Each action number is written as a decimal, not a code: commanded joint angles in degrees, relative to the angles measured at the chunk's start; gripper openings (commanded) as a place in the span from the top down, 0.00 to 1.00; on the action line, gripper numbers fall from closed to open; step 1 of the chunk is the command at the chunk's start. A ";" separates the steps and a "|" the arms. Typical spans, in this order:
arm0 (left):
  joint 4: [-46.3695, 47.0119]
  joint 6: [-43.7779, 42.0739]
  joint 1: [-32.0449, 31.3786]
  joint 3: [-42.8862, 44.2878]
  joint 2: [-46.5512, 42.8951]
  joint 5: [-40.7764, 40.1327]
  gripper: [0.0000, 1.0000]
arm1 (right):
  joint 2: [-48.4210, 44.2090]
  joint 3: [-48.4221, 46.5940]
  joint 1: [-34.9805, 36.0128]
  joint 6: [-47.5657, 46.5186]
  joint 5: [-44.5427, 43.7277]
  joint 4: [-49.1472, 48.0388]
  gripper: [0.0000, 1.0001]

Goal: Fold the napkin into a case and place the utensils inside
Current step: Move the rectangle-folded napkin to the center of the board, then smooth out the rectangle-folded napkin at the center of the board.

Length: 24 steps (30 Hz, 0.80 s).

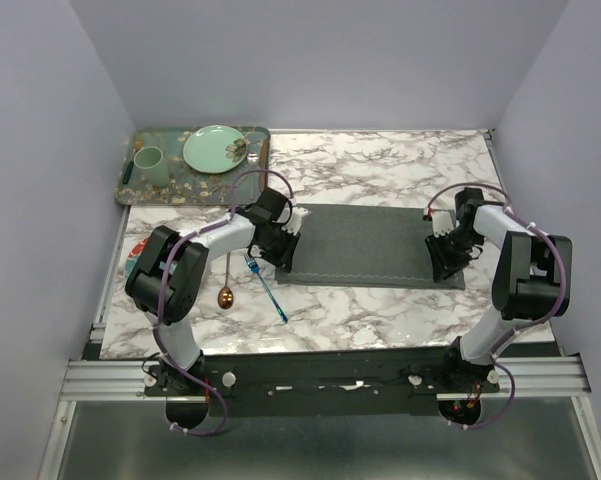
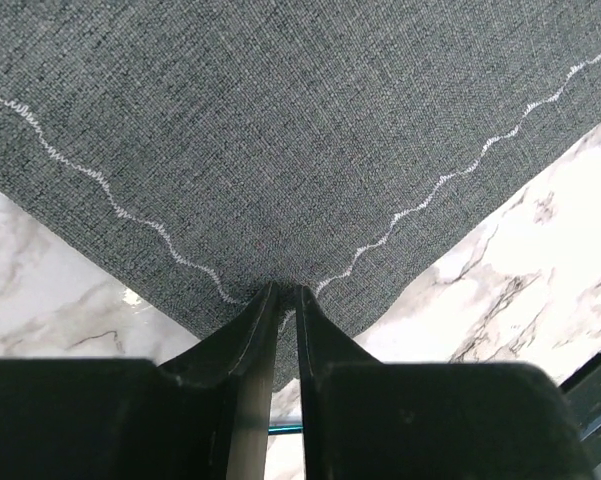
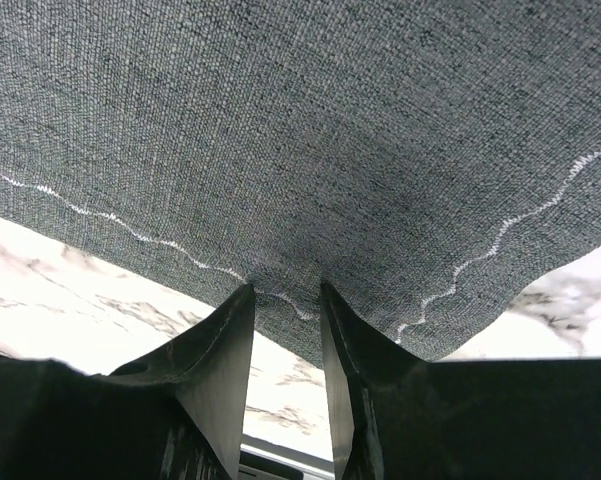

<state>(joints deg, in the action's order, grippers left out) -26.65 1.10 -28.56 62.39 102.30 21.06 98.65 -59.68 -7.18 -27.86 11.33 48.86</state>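
The dark grey napkin lies flat and unfolded on the marble table. My left gripper is at its near-left corner; in the left wrist view that gripper has its jaws pinched on the stitched corner of the napkin. My right gripper is at the near-right corner. In its wrist view the gripper is partly closed, its tips pressing on the napkin edge with a clear gap between them. The blue fork and copper spoon lie on the table left of the napkin.
A patterned green tray at the back left holds a mint plate and a mint cup. Purple walls close in the back and both sides. A metal rail runs along the table's near edge.
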 commanded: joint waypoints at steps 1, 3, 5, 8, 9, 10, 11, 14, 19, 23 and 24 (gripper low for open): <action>-5.08 -3.48 -0.53 -2.71 -1.14 -3.13 0.73 | -1.44 2.03 -0.29 -1.77 -3.08 -0.17 0.59; -4.38 -4.09 -0.97 -2.19 -2.19 -1.64 0.70 | -1.71 0.62 -0.29 -1.50 -0.36 1.06 0.59; -4.37 -5.49 -1.50 -1.75 -4.82 -0.41 0.63 | -2.32 -1.84 -0.29 -1.15 1.05 2.89 0.59; -4.46 -5.68 -2.91 -1.40 -7.55 -4.53 0.56 | -3.81 -4.21 -0.29 -1.15 2.46 5.71 0.59; -5.76 -5.07 -2.91 -0.87 -7.82 -5.93 0.55 | -4.25 -4.48 -0.29 -1.15 2.47 6.24 0.59; -6.56 -3.93 -2.82 -0.78 -7.73 -6.81 0.55 | -4.78 -4.65 -0.29 -1.15 2.38 6.59 0.59; -7.26 -3.57 -2.82 -0.78 -7.56 -7.52 0.55 | -5.31 -4.74 -0.29 -1.23 2.03 7.21 0.59; -8.32 -1.81 -1.86 -2.36 -7.82 -8.58 0.55 | -6.63 -4.22 -0.47 -1.85 -0.43 7.74 0.58; -8.85 -1.54 -1.59 -4.38 -6.94 -9.28 0.56 | -6.55 -0.97 -3.09 -3.69 -5.17 5.55 0.58; -9.03 -1.37 -1.59 -4.12 -6.15 -9.63 0.53 | -3.38 -0.96 -6.09 -4.49 -6.50 3.18 0.57; -9.03 -1.37 -1.50 -3.95 -5.98 -9.55 0.53 | -2.77 -0.96 -6.44 -4.66 -6.59 2.74 0.57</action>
<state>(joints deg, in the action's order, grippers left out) -34.68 -0.82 -30.09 58.41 95.59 13.17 92.82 -61.52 -10.83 -30.68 8.43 54.04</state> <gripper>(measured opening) 0.462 0.430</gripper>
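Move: The folded napkin's near-left corner lies under the left hand's side, about 3 cm back and 3 cm left of its fingertips; the fork's middle is some 5 cm back and 4 cm left, the spoon's about 14 cm left and level with the hand. The near-right corner is roughly 2 cm back and 5 cm to the right of the right hand. All of these lie at fingertip height or barely below. The napkin's near edge is released at both ends. The left fingers first slide back 1 cm or so while opening to about half, come free about 2 cm up, then swing left and back and sink to the near-left corner by the fork, some 5 cm away in all. The right fingers, still half open, lift off about 4 cm, then shift nearly 3 cm right, towards the near-right corner, starting to sink. ##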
